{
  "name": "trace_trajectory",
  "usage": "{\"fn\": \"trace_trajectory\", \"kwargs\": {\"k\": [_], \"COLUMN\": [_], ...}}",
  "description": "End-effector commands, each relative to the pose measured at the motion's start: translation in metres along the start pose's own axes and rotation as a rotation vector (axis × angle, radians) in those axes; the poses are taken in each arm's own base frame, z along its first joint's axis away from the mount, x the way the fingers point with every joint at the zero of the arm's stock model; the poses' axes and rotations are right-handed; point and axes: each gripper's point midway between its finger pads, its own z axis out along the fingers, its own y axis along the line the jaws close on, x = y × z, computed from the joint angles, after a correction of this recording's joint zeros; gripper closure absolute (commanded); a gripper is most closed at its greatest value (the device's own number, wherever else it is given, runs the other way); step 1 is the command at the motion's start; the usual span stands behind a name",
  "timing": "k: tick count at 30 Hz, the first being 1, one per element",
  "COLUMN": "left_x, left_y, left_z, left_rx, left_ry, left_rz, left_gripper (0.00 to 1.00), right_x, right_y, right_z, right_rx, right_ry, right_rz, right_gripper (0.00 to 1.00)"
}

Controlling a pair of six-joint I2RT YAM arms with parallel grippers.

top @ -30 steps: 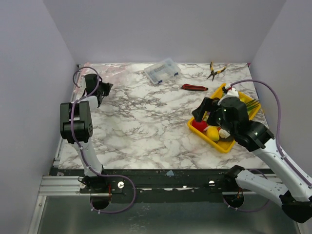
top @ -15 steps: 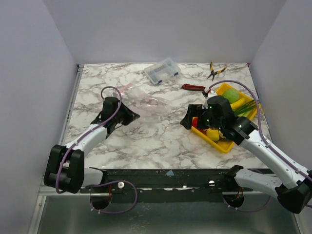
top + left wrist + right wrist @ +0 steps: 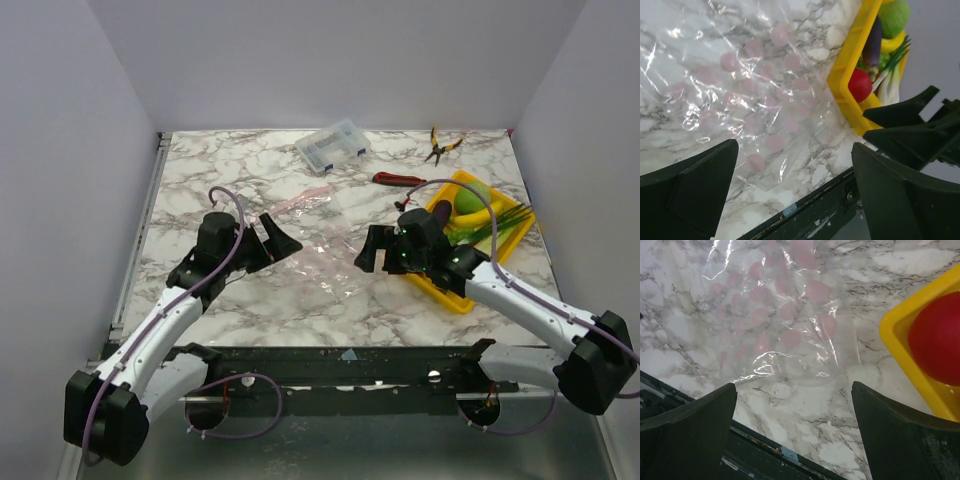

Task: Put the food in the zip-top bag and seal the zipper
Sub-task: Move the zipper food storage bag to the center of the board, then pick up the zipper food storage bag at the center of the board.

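The clear zip-top bag (image 3: 322, 238) with pink dots lies flat in the middle of the table, its pink-red zipper strip (image 3: 303, 200) at the far edge. My left gripper (image 3: 277, 238) is open and empty at the bag's left edge. My right gripper (image 3: 368, 250) is open and empty at its right edge. The food sits in the yellow tray (image 3: 452, 296): green ball (image 3: 468, 201), celery (image 3: 503, 219), and in the left wrist view tomato (image 3: 859, 85) and eggplant (image 3: 873, 40). The bag (image 3: 755, 95) and tray (image 3: 846, 75) show there, and the bag (image 3: 775, 315) and tomato (image 3: 937, 337) in the right wrist view.
A rigid clear compartment box (image 3: 333, 146) stands at the back. A red-handled tool (image 3: 399, 180) and yellow-handled pliers (image 3: 440, 145) lie at the back right. The table's front edge (image 3: 790, 455) is just below both grippers.
My left arm swung from the back left corner to the middle. My right gripper left the tray and moved left. The bag now lies nearer the front, between both grippers.
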Motion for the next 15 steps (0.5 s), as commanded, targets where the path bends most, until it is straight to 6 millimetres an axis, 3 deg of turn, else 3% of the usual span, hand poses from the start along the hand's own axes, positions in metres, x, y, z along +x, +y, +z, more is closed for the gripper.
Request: {"fn": "trace_trajectory", "kwargs": {"k": [1,4,8,11,15], "left_x": [-0.032,-0.058,-0.079,-0.092,-0.098], "left_y": [-0.018,-0.045,-0.088,-0.102,-0.110], "left_z": [-0.014,-0.012,-0.011,-0.010,-0.011], "left_rx": [-0.005,0.029,0.139,0.148,0.145], "left_ry": [-0.064,-0.072,-0.053,-0.050,-0.014], "left_rz": [0.154,0.185,0.222,0.267,0.354], "left_gripper": [0.01,0.02,0.01,0.02,0.01], "right_x": [-0.009,-0.007,-0.029,-0.045,-0.065], "right_y": [0.022,0.019,0.006,-0.002,-0.010], "right_z": [0.025,0.048,0.069,0.092,0.124], "right_rx": [0.019,0.085,0.195,0.254,0.113], "right_ry": [-0.032,-0.011,-0.055,-0.055,0.021], "right_rz": [0.009,-0.068,-0.182,-0.270,-0.152], "right_gripper": [0.00,0.00,0.00,0.00,0.00]}}
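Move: The bag lies flat beneath the gap between the hands: its middle is about 11 cm left and 4 cm ahead of the right hand and some 8 cm below, with its pink zipper strip about 18 cm ahead and 17 cm left. The yellow tub stands about 22 cm right and 4 cm ahead, the red tool 8 cm right and 23 cm ahead. From the left hand the bag's middle is roughly 8 cm right, 4 cm ahead and 8 cm below. The right hand, empty and wide open, swings left and down to come in over the bag, then turns mostly forward towards the zipper strip, some 8 cm forward, 5 cm left and 4 cm down in all, rolling about 15 degrees so that its left side dips. The left hand, already clear of the bag, climbs about 12 cm and goes 7 cm forward, its fingers tilting up and still open. ##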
